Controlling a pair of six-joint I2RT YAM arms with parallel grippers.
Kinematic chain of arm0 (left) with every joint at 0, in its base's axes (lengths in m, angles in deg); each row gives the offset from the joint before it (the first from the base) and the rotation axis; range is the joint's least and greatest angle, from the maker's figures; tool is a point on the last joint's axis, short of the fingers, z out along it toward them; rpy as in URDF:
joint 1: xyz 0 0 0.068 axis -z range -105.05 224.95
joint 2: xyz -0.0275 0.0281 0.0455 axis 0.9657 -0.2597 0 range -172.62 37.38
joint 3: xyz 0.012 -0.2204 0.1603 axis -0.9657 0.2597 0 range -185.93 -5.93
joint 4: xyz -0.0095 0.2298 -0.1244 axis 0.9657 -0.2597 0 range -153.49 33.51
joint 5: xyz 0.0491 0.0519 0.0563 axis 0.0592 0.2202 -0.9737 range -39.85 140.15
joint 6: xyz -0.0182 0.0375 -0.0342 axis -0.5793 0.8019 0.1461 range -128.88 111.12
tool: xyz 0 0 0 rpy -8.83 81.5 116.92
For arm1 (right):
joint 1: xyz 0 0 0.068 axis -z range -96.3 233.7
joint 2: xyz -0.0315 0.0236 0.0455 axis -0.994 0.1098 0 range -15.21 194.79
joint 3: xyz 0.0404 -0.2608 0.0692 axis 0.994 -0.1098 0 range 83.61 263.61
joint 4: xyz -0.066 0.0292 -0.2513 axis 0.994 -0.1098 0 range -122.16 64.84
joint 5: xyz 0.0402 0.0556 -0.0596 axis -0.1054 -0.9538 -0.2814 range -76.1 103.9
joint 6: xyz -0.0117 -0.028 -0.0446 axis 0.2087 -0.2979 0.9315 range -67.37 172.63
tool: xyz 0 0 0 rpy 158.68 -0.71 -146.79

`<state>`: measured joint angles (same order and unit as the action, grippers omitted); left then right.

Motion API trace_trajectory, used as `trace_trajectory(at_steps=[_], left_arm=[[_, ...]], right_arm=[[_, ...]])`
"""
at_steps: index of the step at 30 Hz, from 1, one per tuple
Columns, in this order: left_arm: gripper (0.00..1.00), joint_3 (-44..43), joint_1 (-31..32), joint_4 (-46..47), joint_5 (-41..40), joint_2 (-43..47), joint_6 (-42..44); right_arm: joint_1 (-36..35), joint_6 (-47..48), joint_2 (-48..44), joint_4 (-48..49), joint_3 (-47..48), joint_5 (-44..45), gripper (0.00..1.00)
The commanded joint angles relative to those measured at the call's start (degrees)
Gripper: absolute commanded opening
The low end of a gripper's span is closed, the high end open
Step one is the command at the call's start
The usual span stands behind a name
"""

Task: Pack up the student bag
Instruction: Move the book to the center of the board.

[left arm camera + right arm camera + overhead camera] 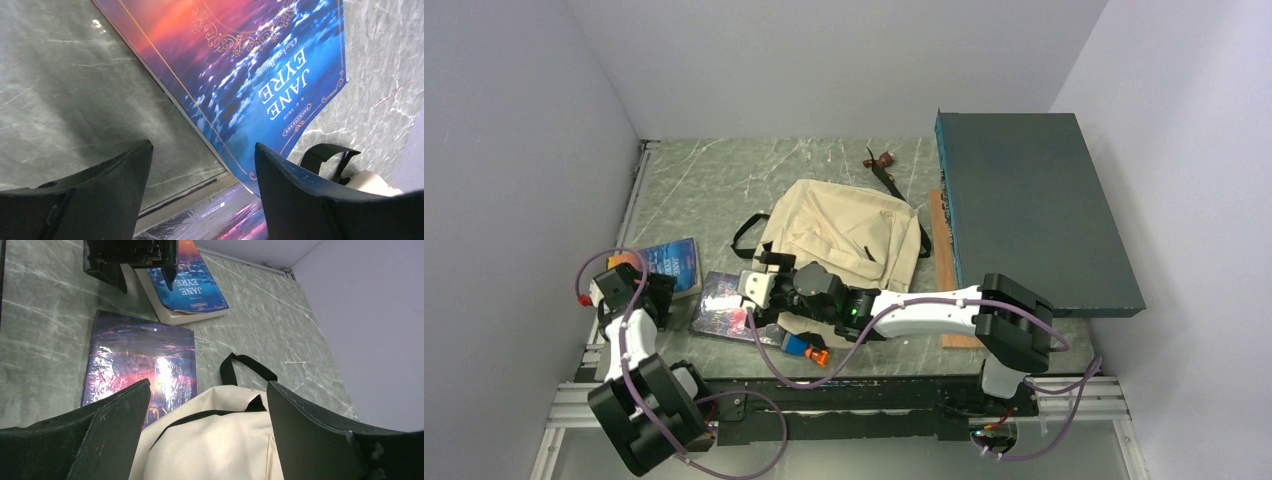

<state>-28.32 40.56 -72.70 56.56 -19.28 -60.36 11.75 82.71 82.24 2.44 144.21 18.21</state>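
Note:
The student bag (844, 235), beige canvas with black straps, lies flat in the middle of the table. In the right wrist view its zip opening (210, 412) faces me. My right gripper (207, 390) hovers open over the bag's near-left end (759, 278), with nothing between its fingers. A blue "Jane Eyre" book (240, 65) lies at the left (669, 262). My left gripper (202, 150) stands open just above its near corner, holding nothing. A purple book (724, 305) lies between the blue book and the bag (135, 360).
A big dark teal flat box (1034, 210) fills the right side, with a wooden strip (942, 250) along its left edge. A small orange and blue object (804, 347) lies under the right forearm. Walls close in on the left, back and right.

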Motion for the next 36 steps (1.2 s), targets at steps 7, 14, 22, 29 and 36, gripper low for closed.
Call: trace_trajectory(at_steps=[7,14,22,29,36], left_arm=[[0.59,-5.23,-0.5,3.73,5.05,-12.49,2.49],[0.09,-9.44,3.11,2.41,4.27,-17.15,6.59],[0.0,-16.36,8.05,-0.47,11.82,-20.42,11.46],[0.0,-20.22,9.35,-3.8,15.16,-19.19,14.29],[0.0,-21.49,9.64,-5.33,16.43,-18.13,14.56]], right_arm=[[0.22,-0.78,-4.02,9.26,-3.53,0.3,0.88],[0.22,0.73,-0.86,10.44,-2.57,0.6,0.86],[0.14,9.03,4.24,14.76,-1.34,2.0,0.88],[0.31,12.41,10.18,18.74,2.87,-0.49,0.9],[2.14,9.29,18.62,21.84,9.76,-7.5,0.92]])
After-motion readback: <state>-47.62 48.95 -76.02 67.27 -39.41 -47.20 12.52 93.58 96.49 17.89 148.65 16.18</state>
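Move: Jane Eyre's near long edge lies between the left hand's wide-open fingertips. The book's middle is about 7 cm ahead, 3 cm to the left and some 2 cm below. The glossy book lies about 15 cm to that hand's right and 2 cm back, and the bag's black strap loop some 17 cm right and 14 cm ahead. From the right hand, Jane Eyre lies roughly 25 cm left, 8 cm ahead and 18 cm below. The left fingers ease about 2 cm forward and 1 cm down, shut fully and pinch the near edge of Jane Eyre's front cover. Holding it, the hand drags the book forward, then bears right and up, ending about 7 cm ahead and 3 cm right, turned some 25 degrees clockwise. The open right hand lifts slightly, then sinks and shifts left towards the book. ##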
